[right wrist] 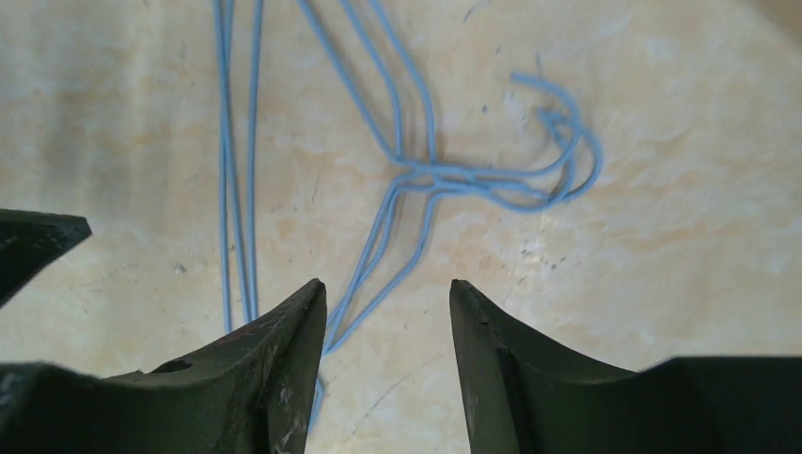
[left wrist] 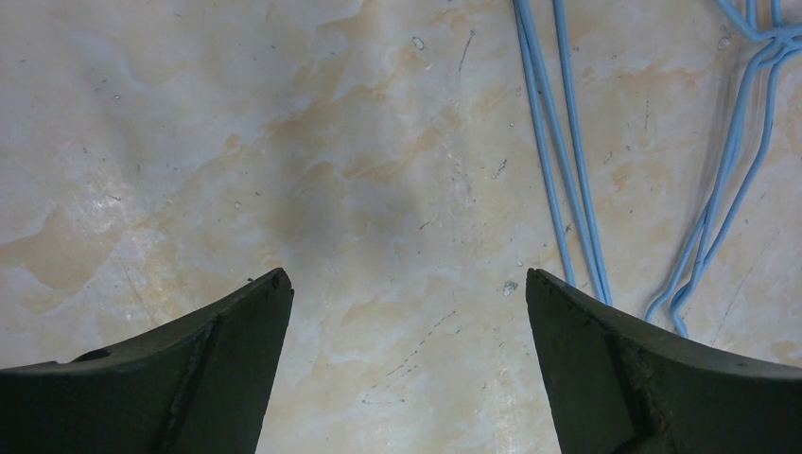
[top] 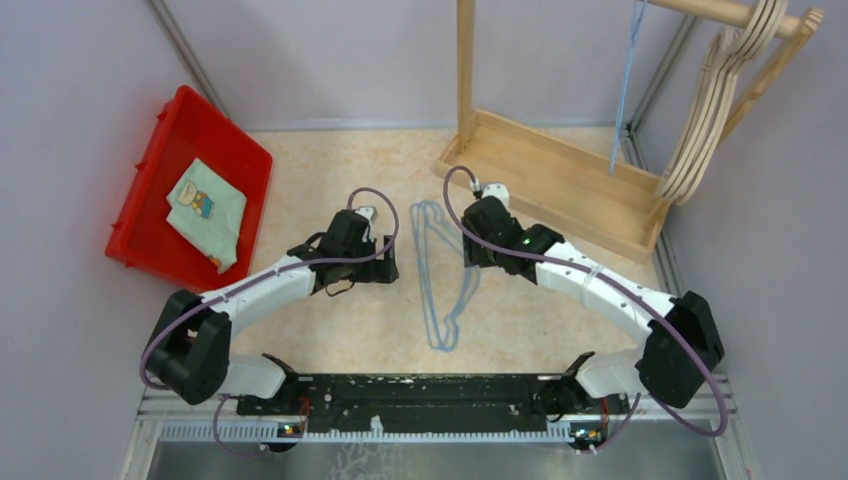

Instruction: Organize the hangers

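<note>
Thin light-blue wire hangers point(top: 440, 275) lie stacked flat on the table between my two arms. In the right wrist view their hooks point(right wrist: 558, 142) and twisted necks lie just ahead of my open, empty right gripper point(right wrist: 388, 288), which hovers over them point(top: 472, 258). My left gripper point(top: 388, 264) is open and empty point(left wrist: 407, 284) over bare table, with the blue wires point(left wrist: 563, 161) to its right. Several beige wooden hangers point(top: 715, 110) hang on the rack's rod at the back right. One blue wire hanger point(top: 626, 90) hangs beside them.
The wooden rack frame point(top: 560, 175) stands at the back right, its base on the table. A red bin point(top: 160, 170) holding a folded cloth point(top: 207, 210) sits at the left. A dark fingertip point(right wrist: 38, 241) shows at the right wrist view's left edge.
</note>
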You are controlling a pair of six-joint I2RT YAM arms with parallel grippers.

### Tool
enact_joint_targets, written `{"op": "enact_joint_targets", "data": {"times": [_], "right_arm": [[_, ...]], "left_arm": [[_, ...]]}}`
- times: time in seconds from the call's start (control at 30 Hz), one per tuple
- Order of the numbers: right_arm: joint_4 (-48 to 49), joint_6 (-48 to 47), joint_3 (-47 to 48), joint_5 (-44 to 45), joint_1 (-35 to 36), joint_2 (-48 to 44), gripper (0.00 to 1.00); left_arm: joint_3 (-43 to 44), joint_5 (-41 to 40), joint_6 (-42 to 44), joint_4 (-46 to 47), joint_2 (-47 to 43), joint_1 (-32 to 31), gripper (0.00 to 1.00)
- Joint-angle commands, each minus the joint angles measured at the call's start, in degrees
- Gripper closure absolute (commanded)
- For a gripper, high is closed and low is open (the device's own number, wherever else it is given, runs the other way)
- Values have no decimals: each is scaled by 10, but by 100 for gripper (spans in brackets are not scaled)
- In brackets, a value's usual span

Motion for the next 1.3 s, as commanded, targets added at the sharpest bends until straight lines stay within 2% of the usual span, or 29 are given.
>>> {"op": "enact_joint_targets", "data": {"times": [0.0,0.23,0.67,0.9,1.1,1.13,1.23,1.27], "right_arm": [[93,90,-52,-86,2,30,52],[153,118,-65,-97,10,107,55],[132,130,-66,-35,10,168,55],[143,127,-74,-50,10,195,57],[127,120,-59,-41,10,205,73],[120,117,-56,-36,10,205,78],[98,101,-36,-25,10,169,100],[87,97,-27,-23,10,162,100]], "left_arm": [[-1,8,2,-6,3,2,2],[-6,8,8,-19,-1,2,2],[-25,6,-2,-33,-25,2,2],[-28,10,-4,-30,-17,3,2],[-18,8,1,-29,-8,4,2],[-16,7,1,-29,-8,4,2],[-16,8,0,-26,-11,4,2],[-17,9,-1,-24,-13,4,2]]}}
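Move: The blue hangers lie flat on the table. The shoulder wires just near of their neck, where the right hand will close, are about 14 cm below it, 1 cm back and 2 cm left. The hooks lie roughly 5 cm ahead and 6 cm right of the hand, and the long bottom bars some 10 cm left of it, level fore and aft. From the left hand those shoulder wires are about 16 cm right, level fore and aft, and 5 cm lower. Down about 14 cm goes the right hand, fast at first, then slowing, towards the hangers; it strays some 4 cm left and then eases about 2 cm back right, while the wrist tips about 15 degrees more downward. Near the table the half-open fingers shut, pinching a shoulder wire just near of the neck. The open left hand draws a little back, down and left, away from the hangers. ##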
